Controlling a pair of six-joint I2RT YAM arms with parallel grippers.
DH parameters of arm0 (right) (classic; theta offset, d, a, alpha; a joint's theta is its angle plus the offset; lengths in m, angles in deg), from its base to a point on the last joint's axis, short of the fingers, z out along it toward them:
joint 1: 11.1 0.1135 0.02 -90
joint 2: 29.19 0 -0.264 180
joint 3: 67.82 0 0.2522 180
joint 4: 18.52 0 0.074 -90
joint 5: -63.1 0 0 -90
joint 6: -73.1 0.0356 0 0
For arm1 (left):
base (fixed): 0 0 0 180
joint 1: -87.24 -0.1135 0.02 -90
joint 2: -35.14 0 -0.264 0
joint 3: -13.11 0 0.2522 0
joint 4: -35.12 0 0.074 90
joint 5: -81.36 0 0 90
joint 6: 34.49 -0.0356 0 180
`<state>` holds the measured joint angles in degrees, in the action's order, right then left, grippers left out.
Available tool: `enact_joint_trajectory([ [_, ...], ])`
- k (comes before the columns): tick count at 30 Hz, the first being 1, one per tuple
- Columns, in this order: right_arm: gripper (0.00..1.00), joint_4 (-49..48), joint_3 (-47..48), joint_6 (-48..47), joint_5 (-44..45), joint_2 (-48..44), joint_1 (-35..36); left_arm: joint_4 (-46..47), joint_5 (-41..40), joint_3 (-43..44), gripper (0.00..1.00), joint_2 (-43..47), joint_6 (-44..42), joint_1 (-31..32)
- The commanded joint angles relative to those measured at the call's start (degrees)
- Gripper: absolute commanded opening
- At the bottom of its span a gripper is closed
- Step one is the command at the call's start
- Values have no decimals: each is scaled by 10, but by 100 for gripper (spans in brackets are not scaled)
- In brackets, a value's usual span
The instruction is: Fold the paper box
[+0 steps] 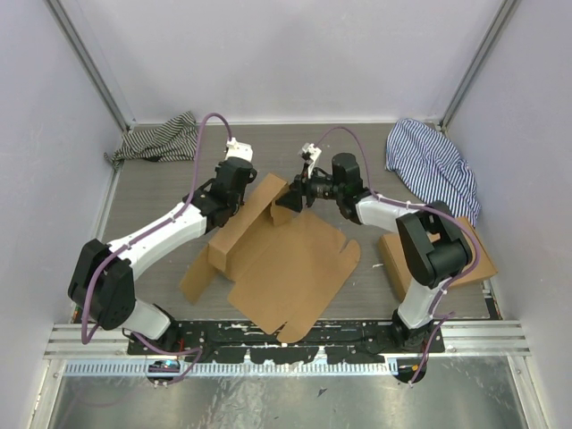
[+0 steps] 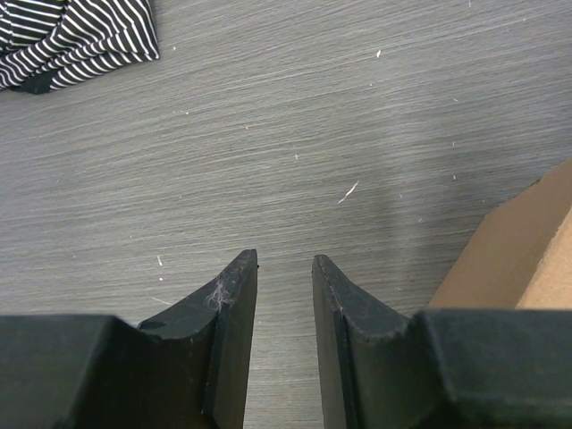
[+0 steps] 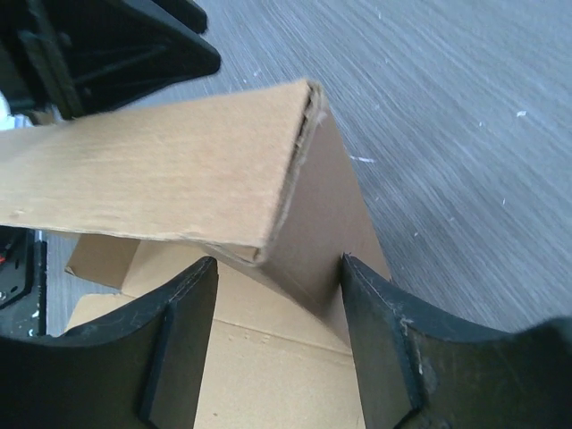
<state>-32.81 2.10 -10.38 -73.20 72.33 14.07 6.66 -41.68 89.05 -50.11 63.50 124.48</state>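
Observation:
The paper box [image 1: 286, 259] lies mostly flat in the middle of the table, a large brown die-cut sheet with its far flap [image 1: 268, 201] raised and folded. My right gripper [image 1: 288, 198] reaches in from the right and stands open around that flap's corner. In the right wrist view the folded flap [image 3: 179, 170] rises between the fingers of the right gripper [image 3: 279, 268]; the right finger is near its edge and a gap shows at the left finger. My left gripper [image 1: 243, 168] hovers by the box's far left corner. It is open, a narrow gap [image 2: 284, 259] with only bare table between the fingers, and the cardboard edge [image 2: 518, 250] sits to its right.
A black-and-white striped cloth [image 1: 161, 138] lies at the back left, also seen in the left wrist view [image 2: 76, 36]. A blue striped cloth [image 1: 433, 161] is at the back right. A second brown cardboard box [image 1: 474, 259] sits at the right under my right arm.

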Motion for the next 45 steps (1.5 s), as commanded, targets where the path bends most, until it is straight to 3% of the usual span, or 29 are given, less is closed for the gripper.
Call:
enact_joint_trajectory([
  [1,63,-61,26,15,-47,-59,1,-14,25,11,38,-4,4,2],
  [6,58,-65,34,27,-44,-48,4,-13,39,11,38,-2,5,3],
  [13,28,-33,19,-8,33,-57,22,-13,53,9,37,7,7,3],
  [18,15,-38,-6,-10,111,-69,38,-14,69,5,37,16,13,7],
  [22,24,-51,-29,-6,158,-71,55,-14,74,6,37,16,15,19],
  [29,38,-51,-46,-2,161,-62,69,-19,76,8,35,6,16,27],
  [37,42,-57,-43,-15,151,-33,72,-23,68,9,35,7,12,27],
  [43,5,-47,-32,-14,203,-14,85,-38,72,14,35,1,15,29],
  [45,1,-34,-32,-17,240,-25,93,-51,68,18,34,-2,18,32],
])
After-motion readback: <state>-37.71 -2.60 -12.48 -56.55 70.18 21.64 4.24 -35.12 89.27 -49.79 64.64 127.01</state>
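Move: The end flap at the raised wall's far end hangs between the right hand's open fingers, its middle about 2 cm farther left, level fore and aft, and 1 cm lower. From the right hand, the middle of the raised wall is roughly 9 cm left and 5 cm back at about its height; the base panel is some 16 cm back, 1 cm right and 10 cm below. From the left hand, the end flap is about 8 cm right, 4 cm back and 3 cm lower. The right fingers end up pinching the folded edge of the end flap: the hand first rises some 3 cm, edges forward while closing most of the way, then reopens as it draws back and left, sinks about 4 cm and shuts, turning slightly clockwise. Meanwhile the left hand, still part-open and empty, slides right and a little back, about 4 cm, towards the wall's far end. ##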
